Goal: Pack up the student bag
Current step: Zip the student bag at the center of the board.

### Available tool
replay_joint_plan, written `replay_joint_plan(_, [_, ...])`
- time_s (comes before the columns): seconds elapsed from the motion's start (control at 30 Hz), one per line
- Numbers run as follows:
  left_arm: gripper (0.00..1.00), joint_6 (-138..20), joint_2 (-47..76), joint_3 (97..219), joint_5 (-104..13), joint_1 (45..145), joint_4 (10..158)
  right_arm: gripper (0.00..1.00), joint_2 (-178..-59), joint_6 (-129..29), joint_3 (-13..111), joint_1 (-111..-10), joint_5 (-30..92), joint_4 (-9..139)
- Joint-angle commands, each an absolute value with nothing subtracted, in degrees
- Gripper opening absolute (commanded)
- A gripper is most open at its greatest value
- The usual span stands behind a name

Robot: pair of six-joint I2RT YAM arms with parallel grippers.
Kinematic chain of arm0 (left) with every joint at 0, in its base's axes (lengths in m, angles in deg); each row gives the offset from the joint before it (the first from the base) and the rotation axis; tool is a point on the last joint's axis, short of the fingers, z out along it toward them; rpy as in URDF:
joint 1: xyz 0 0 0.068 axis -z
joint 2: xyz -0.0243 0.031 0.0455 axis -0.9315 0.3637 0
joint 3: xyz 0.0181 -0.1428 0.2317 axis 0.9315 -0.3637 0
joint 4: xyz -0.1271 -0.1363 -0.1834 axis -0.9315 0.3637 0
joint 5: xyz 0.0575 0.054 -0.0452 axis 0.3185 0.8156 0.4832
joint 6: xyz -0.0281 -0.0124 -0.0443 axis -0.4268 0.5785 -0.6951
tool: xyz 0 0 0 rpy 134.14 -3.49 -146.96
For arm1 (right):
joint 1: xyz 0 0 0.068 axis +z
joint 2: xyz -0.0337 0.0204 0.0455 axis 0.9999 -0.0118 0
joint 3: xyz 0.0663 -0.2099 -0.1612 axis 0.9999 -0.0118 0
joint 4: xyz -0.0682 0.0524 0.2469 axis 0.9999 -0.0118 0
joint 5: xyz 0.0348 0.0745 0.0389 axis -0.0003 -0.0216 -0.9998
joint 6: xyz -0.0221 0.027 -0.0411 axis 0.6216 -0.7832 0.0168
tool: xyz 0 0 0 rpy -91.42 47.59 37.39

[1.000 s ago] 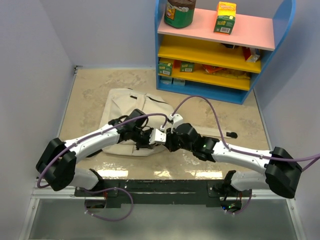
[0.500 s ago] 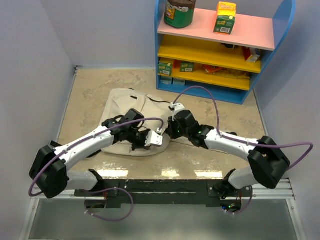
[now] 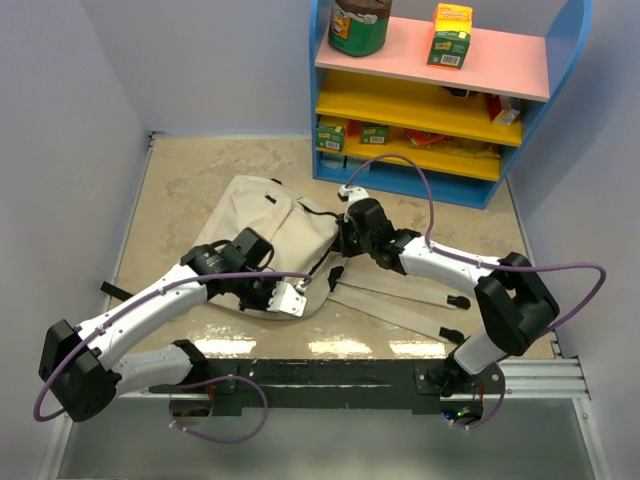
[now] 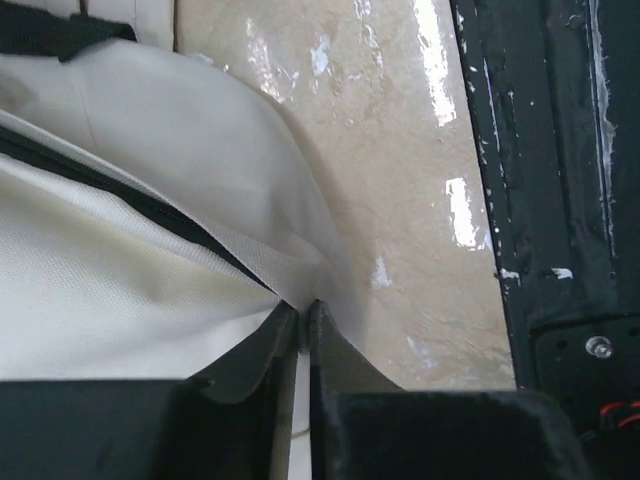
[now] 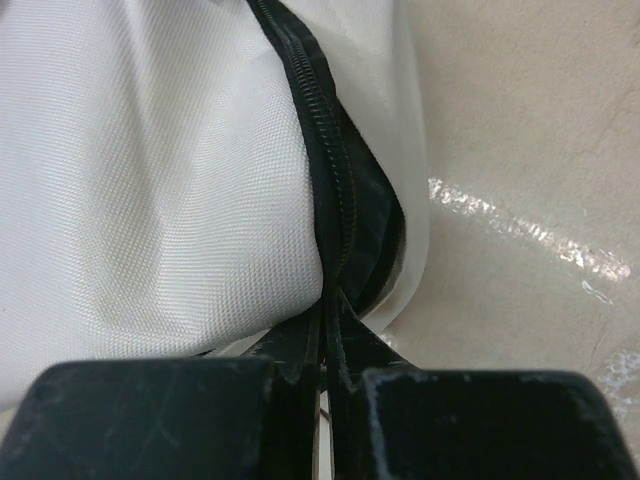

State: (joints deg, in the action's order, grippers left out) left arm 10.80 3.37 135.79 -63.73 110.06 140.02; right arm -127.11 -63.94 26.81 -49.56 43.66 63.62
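Note:
The student bag (image 3: 262,225), a soft beige canvas backpack, lies flat in the middle of the table. Its long flat straps (image 3: 395,305) trail to the right and end in black buckles (image 3: 458,301). My left gripper (image 3: 303,288) is shut on a fold of beige fabric at the bag's near right edge; the left wrist view shows the bag (image 4: 130,300) pinched at the left gripper (image 4: 303,312). My right gripper (image 3: 343,238) is shut on the bag's right edge; in the right wrist view the right gripper (image 5: 330,318) clamps the black zipper (image 5: 335,200) of the bag (image 5: 150,180).
A blue shelf unit (image 3: 440,95) stands at the back right, holding a dark jar (image 3: 358,25), a yellow-green carton (image 3: 450,35) and small boxes on its lower shelves. Grey walls close in both sides. A black mounting rail (image 3: 330,375) runs along the near edge.
The two grippers, close together a second ago, have drawn apart: the right one moved away toward the shelf, the left one toward the near edge. The bag shifted and its straps now show.

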Motion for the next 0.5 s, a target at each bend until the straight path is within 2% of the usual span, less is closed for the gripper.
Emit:
replay_joint_plan(0.0, [0.24,10.14,0.32,134.79,-58.99,110.42,145.71,0.00,-124.13,-62.26,28.22,-51.01,43.52,69.80])
replay_joint_plan(0.03, [0.39,9.00,-0.20,135.23,-58.54,110.51,144.31,0.00,-123.42,-62.52,27.51,-50.92,40.54,70.60])
replay_joint_plan(0.13, [0.55,3.99,-1.87,138.48,-59.32,110.42,138.77,0.00,-120.08,-63.84,24.17,-49.60,37.54,72.89])
replay_joint_plan(0.2, [0.60,-0.58,-1.97,141.11,-61.60,110.51,133.94,0.00,-118.15,-64.63,22.33,-48.72,36.65,73.50])
replay_joint_plan(0.33, [0.61,-10.94,3.46,145.25,-65.04,110.59,127.26,0.00,-115.78,-65.86,19.95,-47.84,35.94,74.21])
replay_joint_plan(0.43, [0.73,-17.62,7.51,145.60,-65.05,112.35,123.30,0.00,-114.46,-66.39,18.80,-47.93,36.29,74.21])
replay_joint_plan(0.47, [0.74,-18.52,8.48,145.60,-64.43,112.96,122.07,0.00,-114.19,-66.65,18.54,-47.93,36.29,74.12])
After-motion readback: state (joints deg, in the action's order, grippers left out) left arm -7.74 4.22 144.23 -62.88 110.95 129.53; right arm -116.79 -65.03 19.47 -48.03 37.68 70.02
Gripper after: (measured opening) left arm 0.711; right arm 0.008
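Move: The right fingers are shut on the zipper pull, on the bag's right side. From the left hand, which pinches the bag's near edge, that pull is some 15 cm ahead and 18 cm to the right, at about its height. From the right hand, the strap buckle lies about 7 cm back and 2 cm left, roughly 5 cm lower; the black loop is about 10 cm ahead and 6 cm left, slightly lower. Up, to the right and forward goes the left hand, about 9 cm in all, after its fingers spread wide and let go of the bag's near edge with a slight drift left; it heads over the bag towards the right hand, turning some 15 degrees counter-clockwise. The right hand, still shut on the zipper pull, rises about 4 cm and draws back 3 cm. ##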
